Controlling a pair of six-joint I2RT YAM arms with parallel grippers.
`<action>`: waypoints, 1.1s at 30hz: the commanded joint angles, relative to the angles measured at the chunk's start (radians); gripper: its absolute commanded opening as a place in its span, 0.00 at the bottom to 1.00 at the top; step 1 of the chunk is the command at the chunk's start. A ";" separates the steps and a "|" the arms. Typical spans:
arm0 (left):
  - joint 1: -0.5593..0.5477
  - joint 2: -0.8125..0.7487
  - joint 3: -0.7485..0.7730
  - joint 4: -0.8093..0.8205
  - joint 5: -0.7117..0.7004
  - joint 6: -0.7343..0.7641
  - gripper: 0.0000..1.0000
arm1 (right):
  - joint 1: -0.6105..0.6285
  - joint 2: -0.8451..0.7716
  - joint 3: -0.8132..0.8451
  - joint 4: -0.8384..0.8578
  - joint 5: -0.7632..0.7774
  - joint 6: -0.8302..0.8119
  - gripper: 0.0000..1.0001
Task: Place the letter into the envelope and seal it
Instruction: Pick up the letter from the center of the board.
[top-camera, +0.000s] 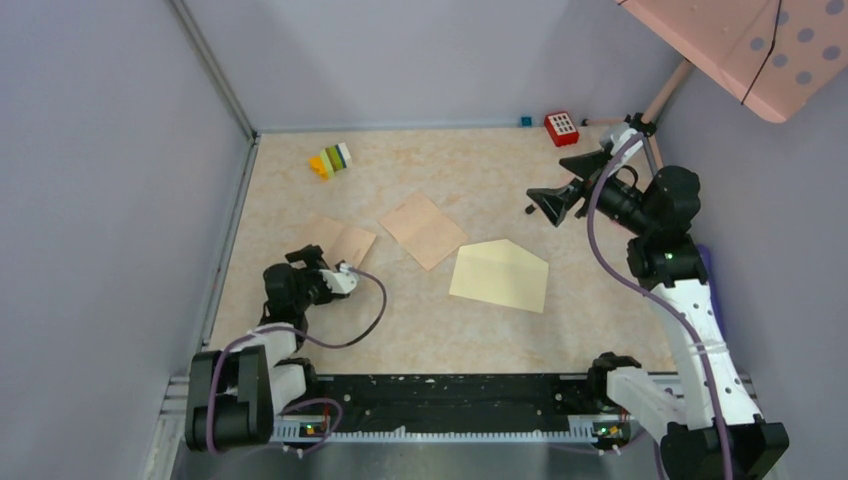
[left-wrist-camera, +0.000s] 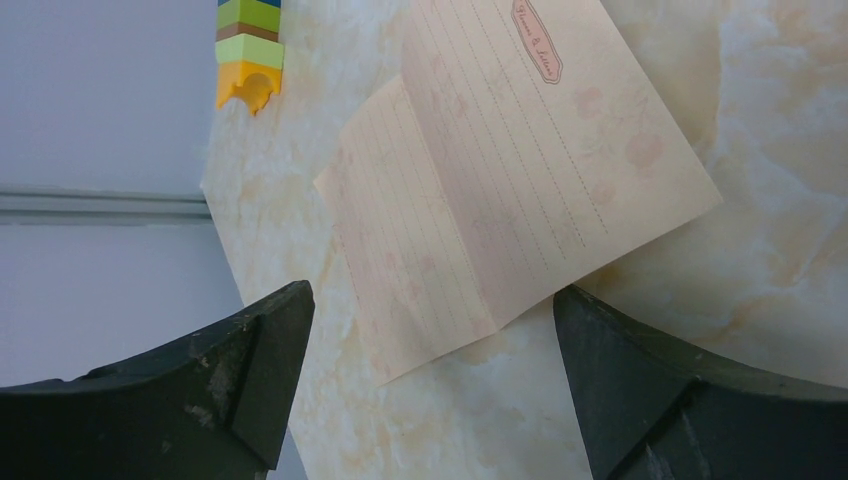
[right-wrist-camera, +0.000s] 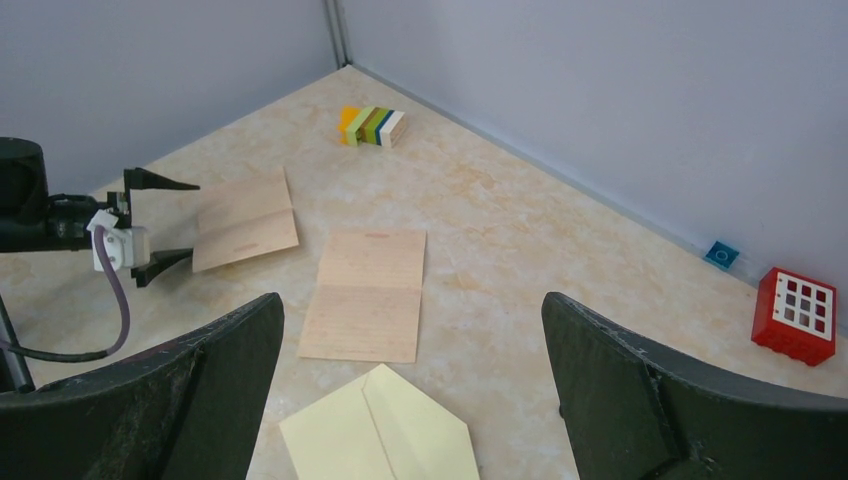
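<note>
The pale yellow envelope (top-camera: 500, 275) (right-wrist-camera: 380, 430) lies flat mid-table, its pointed flap spread toward the far wall. Two tan lined letter sheets lie left of it. One creased sheet (top-camera: 423, 229) (right-wrist-camera: 365, 295) rests beside the envelope. The other (top-camera: 343, 240) (left-wrist-camera: 500, 190) (right-wrist-camera: 245, 220) lies just ahead of my left gripper (top-camera: 330, 260) (left-wrist-camera: 430, 293), which stands open and low over the table, holding nothing. My right gripper (top-camera: 560, 185) (right-wrist-camera: 410, 300) hangs open in the air, right of and beyond the envelope, also empty.
A stack of coloured blocks (top-camera: 331, 160) (left-wrist-camera: 250, 50) (right-wrist-camera: 371, 126) sits at the far left. A red block (top-camera: 561, 127) (right-wrist-camera: 795, 315) and a small blue piece (top-camera: 525, 121) sit by the back wall. Grey walls close three sides. A pink dotted box (top-camera: 760, 45) overhangs the far right.
</note>
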 joint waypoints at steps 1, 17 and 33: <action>-0.016 0.075 -0.035 0.036 0.016 -0.025 0.93 | 0.013 0.000 -0.003 0.033 0.008 -0.014 0.99; -0.053 0.070 0.011 0.036 0.005 -0.177 0.11 | 0.014 0.001 -0.007 0.034 0.018 -0.013 0.99; -0.054 -0.181 0.481 -0.631 0.314 -0.508 0.00 | 0.059 0.079 0.042 0.013 -0.077 -0.013 0.99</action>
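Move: The left-hand letter, tented along its fold, lies just beyond the left hand's open fingers: its middle is about 5 cm ahead, 3 cm to the right and 3 cm below. The second letter lies some 8 cm ahead and 20 cm to the right, the toy blocks about 21 cm ahead and 1 cm to the right, the envelope 34 cm right and 1 cm back. From the right hand the first letter is 36 cm left, 5 cm ahead and 34 cm below. The letter's near edge, close to its fold, is pinched as the left hand sinks about 2.5 cm, drifting right and slightly back, while its wide-open fingers shut completely. Then the hand lifts quickly, some 13 cm, edging right and forward towards the second letter and rolling its left side down by about 20 degrees. ##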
